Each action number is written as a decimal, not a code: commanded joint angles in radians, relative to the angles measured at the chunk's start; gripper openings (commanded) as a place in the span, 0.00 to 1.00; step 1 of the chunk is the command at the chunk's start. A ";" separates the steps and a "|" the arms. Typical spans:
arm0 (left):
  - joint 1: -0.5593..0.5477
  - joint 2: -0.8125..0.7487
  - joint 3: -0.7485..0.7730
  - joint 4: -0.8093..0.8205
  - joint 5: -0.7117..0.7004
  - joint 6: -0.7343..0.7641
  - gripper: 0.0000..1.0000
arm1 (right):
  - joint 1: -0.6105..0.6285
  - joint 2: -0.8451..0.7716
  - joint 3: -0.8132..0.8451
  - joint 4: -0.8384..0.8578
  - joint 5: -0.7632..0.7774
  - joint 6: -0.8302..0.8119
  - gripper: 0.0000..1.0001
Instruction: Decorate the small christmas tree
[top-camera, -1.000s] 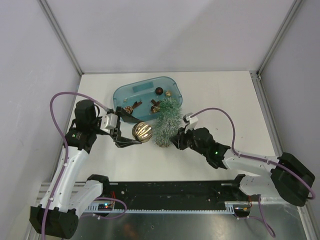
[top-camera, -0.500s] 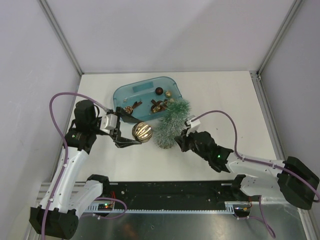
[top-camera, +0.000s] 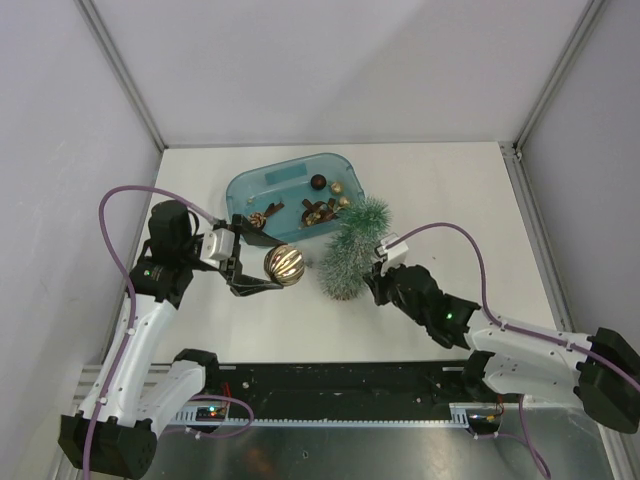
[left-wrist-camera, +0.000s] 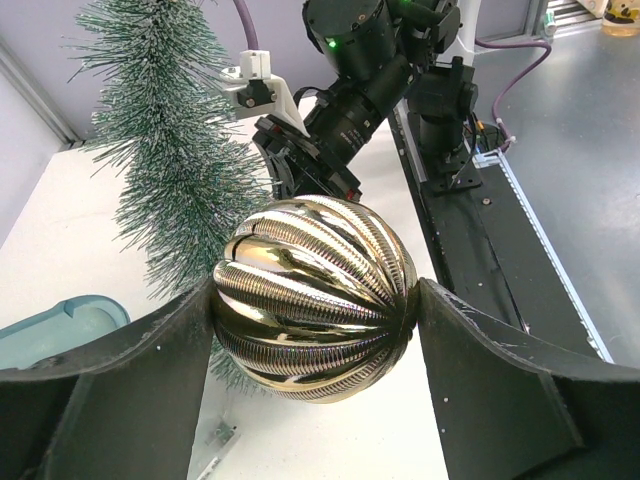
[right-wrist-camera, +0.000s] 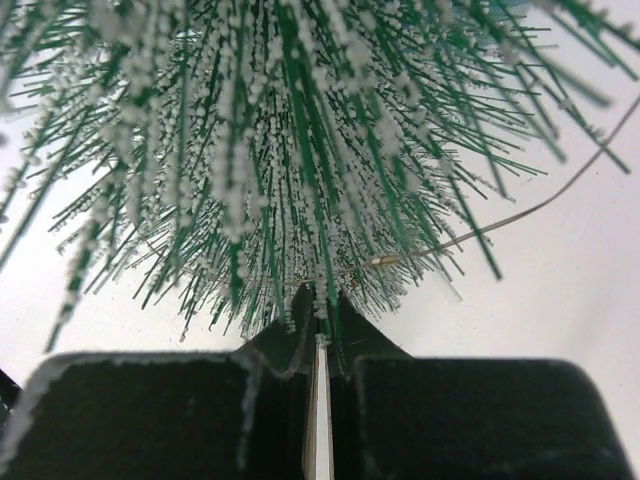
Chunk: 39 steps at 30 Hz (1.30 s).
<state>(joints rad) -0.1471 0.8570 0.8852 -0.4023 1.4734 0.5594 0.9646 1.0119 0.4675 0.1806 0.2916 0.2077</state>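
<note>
The small christmas tree (top-camera: 349, 252), frosted green needles, stands tilted in mid-table with its tip toward the blue tub. My right gripper (top-camera: 376, 272) is at the tree's right side, shut on a pinch of its lower needles (right-wrist-camera: 318, 300); the tree (right-wrist-camera: 280, 150) fills the right wrist view. My left gripper (top-camera: 262, 266) is shut on a ribbed gold ball ornament (top-camera: 285, 263), held just left of the tree. In the left wrist view the ball (left-wrist-camera: 310, 270) sits squeezed between both black fingers (left-wrist-camera: 120, 390), with the tree (left-wrist-camera: 170, 150) behind it.
A translucent blue tub (top-camera: 250, 190) at the back holds a pine cone (top-camera: 258, 218), a brown ball (top-camera: 318, 182) and other small ornaments. A thin wire with a gold tip (right-wrist-camera: 480, 225) runs out of the needles. The black rail (top-camera: 340, 385) lines the near edge.
My right gripper has shut on the tree's needles and moved right. The tree swung with it, its tip now further right. The left arm and the gold ball have not moved.
</note>
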 joint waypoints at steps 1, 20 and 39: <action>0.008 -0.006 -0.003 0.014 0.090 0.046 0.63 | 0.006 -0.045 0.004 -0.051 0.036 -0.005 0.03; -0.053 0.234 0.128 0.115 0.011 0.360 0.63 | -0.025 -0.324 0.068 -0.239 -0.049 0.157 0.63; -0.123 0.352 0.157 0.325 -0.026 0.278 0.61 | -0.340 -0.354 0.115 -0.136 -0.254 0.195 0.64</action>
<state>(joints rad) -0.2550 1.2060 0.9943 -0.1585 1.4570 0.8783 0.6369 0.6388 0.5411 -0.0547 0.0986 0.3893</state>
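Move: The left hand holds the ribbed gold ball; the tree's middle stands about 10 cm ahead of this hand, 13 cm to its right and 12 cm below it. The blue bin lies some 30 cm ahead, about straight on, and 28 cm down, its brown bow about 30 cm ahead and 6 cm to the right. For the right hand, shut in the tree's lower needles, the tree's middle is about 5 cm ahead, 4 cm left and slightly above. The right fingers open about two-thirds and come free of the needles, the hand easing back a couple of centimetres, then lifting and swinging right and slightly forward away from the tree, ending about 9 cm higher and 7 cm farther right, rolled some 20 degrees with its left side up. The left hand, keeping its grip on the gold ball, carries it about 8 cm forward and 4 cm right towards the tree, dipping briefly on the way and rolling its forward side up by nearly 20 degrees. ##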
